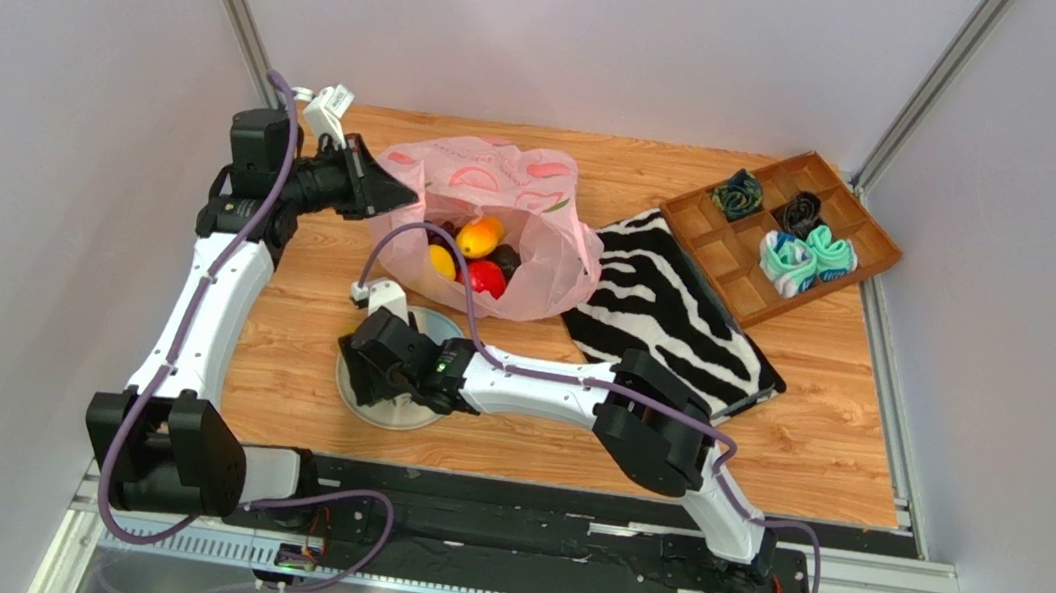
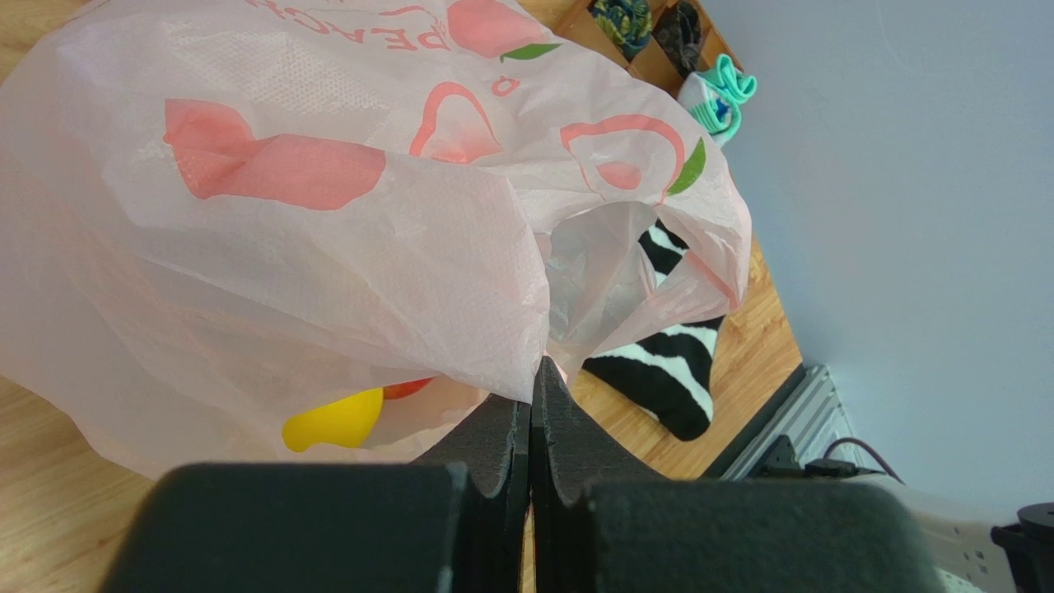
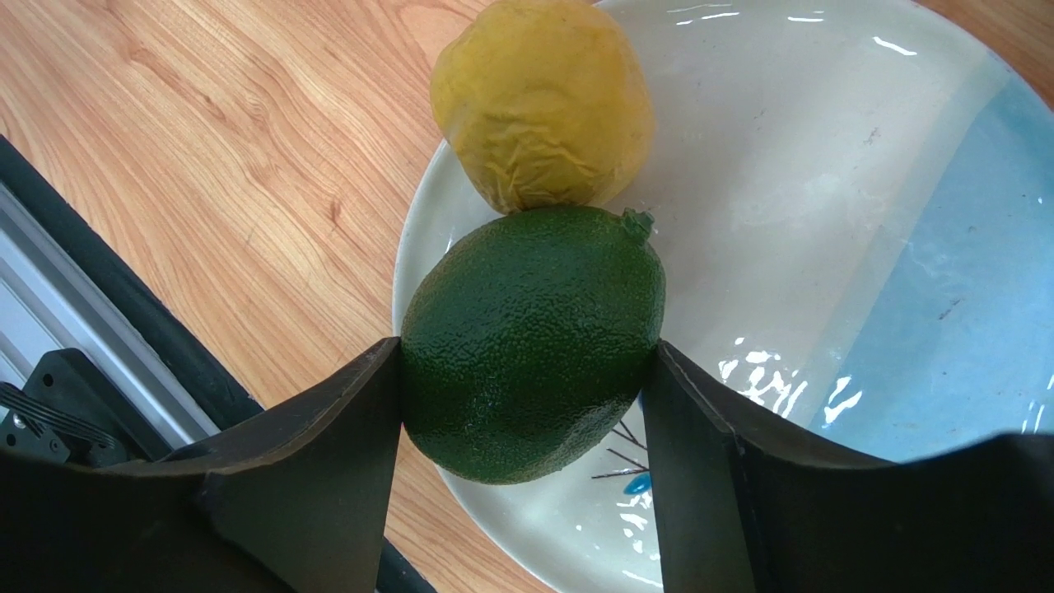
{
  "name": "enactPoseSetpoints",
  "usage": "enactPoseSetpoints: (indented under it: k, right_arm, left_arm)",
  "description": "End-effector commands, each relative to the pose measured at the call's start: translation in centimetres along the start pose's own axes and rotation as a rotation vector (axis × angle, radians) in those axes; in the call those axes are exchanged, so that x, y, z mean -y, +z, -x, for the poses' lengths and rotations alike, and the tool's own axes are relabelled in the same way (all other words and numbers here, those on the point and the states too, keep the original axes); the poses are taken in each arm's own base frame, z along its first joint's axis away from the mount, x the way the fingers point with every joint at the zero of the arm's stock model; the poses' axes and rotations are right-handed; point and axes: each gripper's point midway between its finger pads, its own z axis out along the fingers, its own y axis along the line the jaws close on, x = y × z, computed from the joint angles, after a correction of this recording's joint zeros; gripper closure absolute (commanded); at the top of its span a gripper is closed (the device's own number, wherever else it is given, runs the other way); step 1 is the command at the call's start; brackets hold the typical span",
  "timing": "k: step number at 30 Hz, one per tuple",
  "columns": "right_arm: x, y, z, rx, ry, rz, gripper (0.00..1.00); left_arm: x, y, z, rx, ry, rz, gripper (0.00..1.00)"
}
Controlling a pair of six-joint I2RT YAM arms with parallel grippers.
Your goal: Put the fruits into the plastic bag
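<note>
The pink peach-print plastic bag (image 1: 503,180) stands at the back of the table. My left gripper (image 1: 403,195) is shut on its rim (image 2: 535,377) and holds the mouth up. Inside lie an orange-yellow mango (image 1: 480,236), a yellow lemon (image 1: 443,262), a red fruit (image 1: 488,278) and a dark fruit behind them. In the right wrist view, a green oval fruit (image 3: 532,340) sits on a pale plate (image 3: 841,247), touching a second lemon (image 3: 542,99). My right gripper (image 3: 526,356) has both fingers pressed against the green fruit's sides.
A zebra-striped cloth (image 1: 669,307) lies right of the bag. A wooden compartment tray (image 1: 881,249) with rolled teal and black cloth bundles (image 1: 804,255) stands at the back right. The plate (image 1: 443,326) sits just in front of the bag.
</note>
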Motion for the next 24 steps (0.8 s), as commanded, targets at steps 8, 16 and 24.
enactPoseSetpoints:
  k: [8,16,24]
  right_arm:
    - [0.5,-8.3,4.3,0.289,0.04,0.142,0.67]
    - [4.5,-17.5,11.6,0.574,0.006,0.103,0.72]
    - [12.0,-14.3,15.6,0.477,0.025,-0.119,0.83]
  left_arm:
    - [0.9,-0.3,0.9,0.02,0.045,-0.019,1.0]
    - [0.9,-0.4,0.9,0.022,0.047,-0.013,1.0]
    - [0.9,-0.4,1.0,0.022,0.052,-0.006,1.0]
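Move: The green fruit is already gripped in the right hand; the bag's mouth lies about 20 cm ahead of that hand, 13 cm to its right and slightly higher. The lemon sits some 5 cm ahead and 2 cm left, the plate's middle 3 cm ahead, 5 cm right and just below, and the bagged red fruit 17 cm ahead and 14 cm right. From the left hand the mouth is about 6 cm ahead, 7 cm right and 19 cm down. Keeping the green fruit pinched between its fingers, the right hand first carries it low to the right across the plate, about 10 cm, then climbs steeply and swings forward towards the bag's mouth, ending some 18 cm higher. The wrist tips the fingers up roughly 30 degrees on the way. The left hand stays put, still pinching the bag's edge. ##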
